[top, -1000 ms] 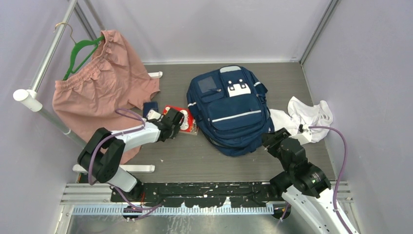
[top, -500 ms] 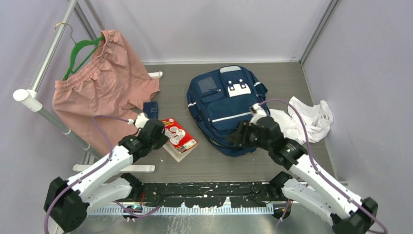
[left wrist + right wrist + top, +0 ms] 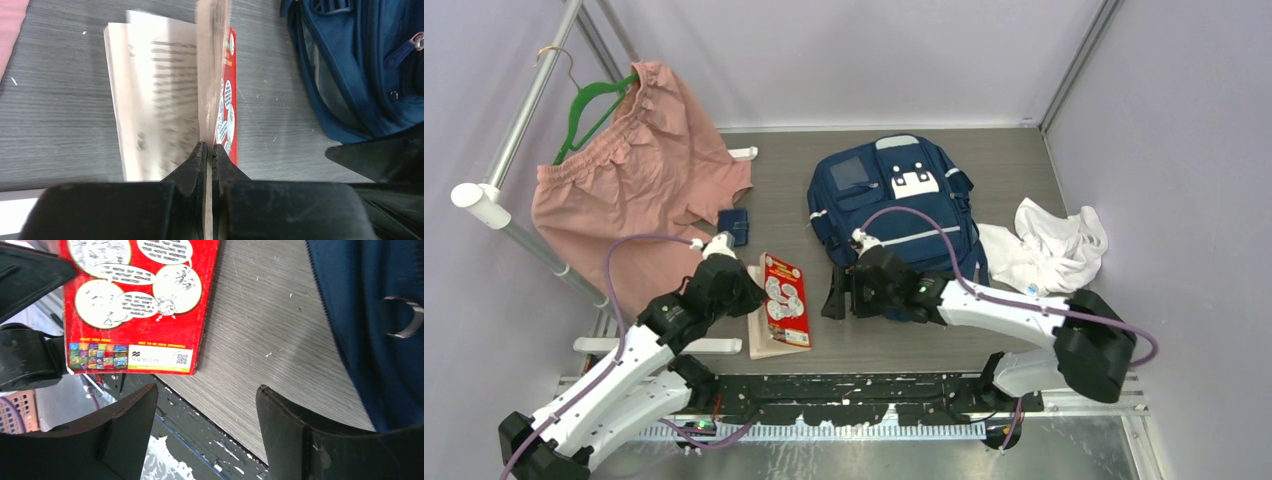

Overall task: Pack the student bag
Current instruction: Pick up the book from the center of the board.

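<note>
The navy student bag [image 3: 894,215] lies flat at the table's middle, front pocket up; it also shows in the left wrist view [image 3: 360,60] and the right wrist view [image 3: 375,315]. My left gripper [image 3: 736,292] is shut on the loose edge of a red-covered book [image 3: 784,298], whose pages fan open on the table [image 3: 160,105]; the fingertips [image 3: 199,152] pinch it. My right gripper [image 3: 836,295] is open and empty, low over the table between the book [image 3: 140,300] and the bag's near left corner.
Pink shorts [image 3: 624,190] hang on a green hanger [image 3: 584,110] from a rack bar [image 3: 519,130] at the left. A white cloth [image 3: 1049,245] lies right of the bag. A small navy pouch [image 3: 734,225] lies behind the book. The table's front edge [image 3: 210,420] is close below my right gripper.
My left gripper has drawn the book nearer and turned it lengthwise. My right arm has swung left along the bag's near edge to just right of the book.
</note>
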Robot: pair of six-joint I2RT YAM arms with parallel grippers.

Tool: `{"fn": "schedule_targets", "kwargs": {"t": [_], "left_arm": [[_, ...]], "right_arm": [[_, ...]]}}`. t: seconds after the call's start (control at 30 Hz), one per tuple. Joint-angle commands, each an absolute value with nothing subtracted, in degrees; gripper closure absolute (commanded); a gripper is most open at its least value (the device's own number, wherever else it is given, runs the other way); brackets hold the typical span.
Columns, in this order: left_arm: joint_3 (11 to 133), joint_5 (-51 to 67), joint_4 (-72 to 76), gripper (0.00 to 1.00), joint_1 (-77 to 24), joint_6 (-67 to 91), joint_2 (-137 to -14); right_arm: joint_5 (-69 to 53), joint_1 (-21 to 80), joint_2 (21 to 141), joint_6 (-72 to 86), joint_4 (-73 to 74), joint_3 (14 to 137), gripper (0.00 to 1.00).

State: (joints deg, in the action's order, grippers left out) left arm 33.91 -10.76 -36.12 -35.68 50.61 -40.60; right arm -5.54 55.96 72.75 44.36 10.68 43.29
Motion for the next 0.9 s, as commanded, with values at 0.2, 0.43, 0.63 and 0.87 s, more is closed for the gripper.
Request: {"fn": "schedule_targets", "kwargs": {"t": [0.2,0.43,0.63,0.87], "left_arm": [[35.43,-7.57,-37.25,1.0,-35.82,49.73,-30.86],[38.89,-6.25,-39.52,1.0,-35.78,50.27,-26.26],[40.21,-4.08,-37.73,1.0,-35.82,51.32,-23.58],[43.25,-3.43,-38.08,1.0,-35.79,51.15,-22.95]], "right_arm": [[-2.62,58.34,83.18,55.64,-6.79,45.6,0.16],[-7.57,58.19,84.68,62.54,-24.53,40.6,0.05],[-10.1,58.21,87.19,66.78,-33.56,38.45,0.04],[-10.27,58.23,87.19,68.16,-37.37,37.5,0.02]]}}
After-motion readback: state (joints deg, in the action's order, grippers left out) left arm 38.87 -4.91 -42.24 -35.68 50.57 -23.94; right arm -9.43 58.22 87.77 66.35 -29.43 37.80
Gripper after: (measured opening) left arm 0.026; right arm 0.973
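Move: The book is already in my left fingers, half open, its middle about 4 cm to their right, 1 cm back and some 5 cm below. From my right hand, the book's middle is roughly 11 cm to the left, 2 cm back and 5 cm down; the backpack's middle is about 12 cm ahead of that hand, 14 cm to its right and a little below. The dark blue wallet lies some 13 cm ahead of my left hand, 8 cm left, on the table. I keep my left pinch on the book and raise it about 8 cm, drawing back some 3 cm as I tilt the hand's left side down and its fingertips up. Meanwhile my right hand reaches some 8 cm left to the red cover, dipping slightly before coming back up; I roll its left side up about 25 degrees and spread its fingers to nearly full width, not yet closing. ##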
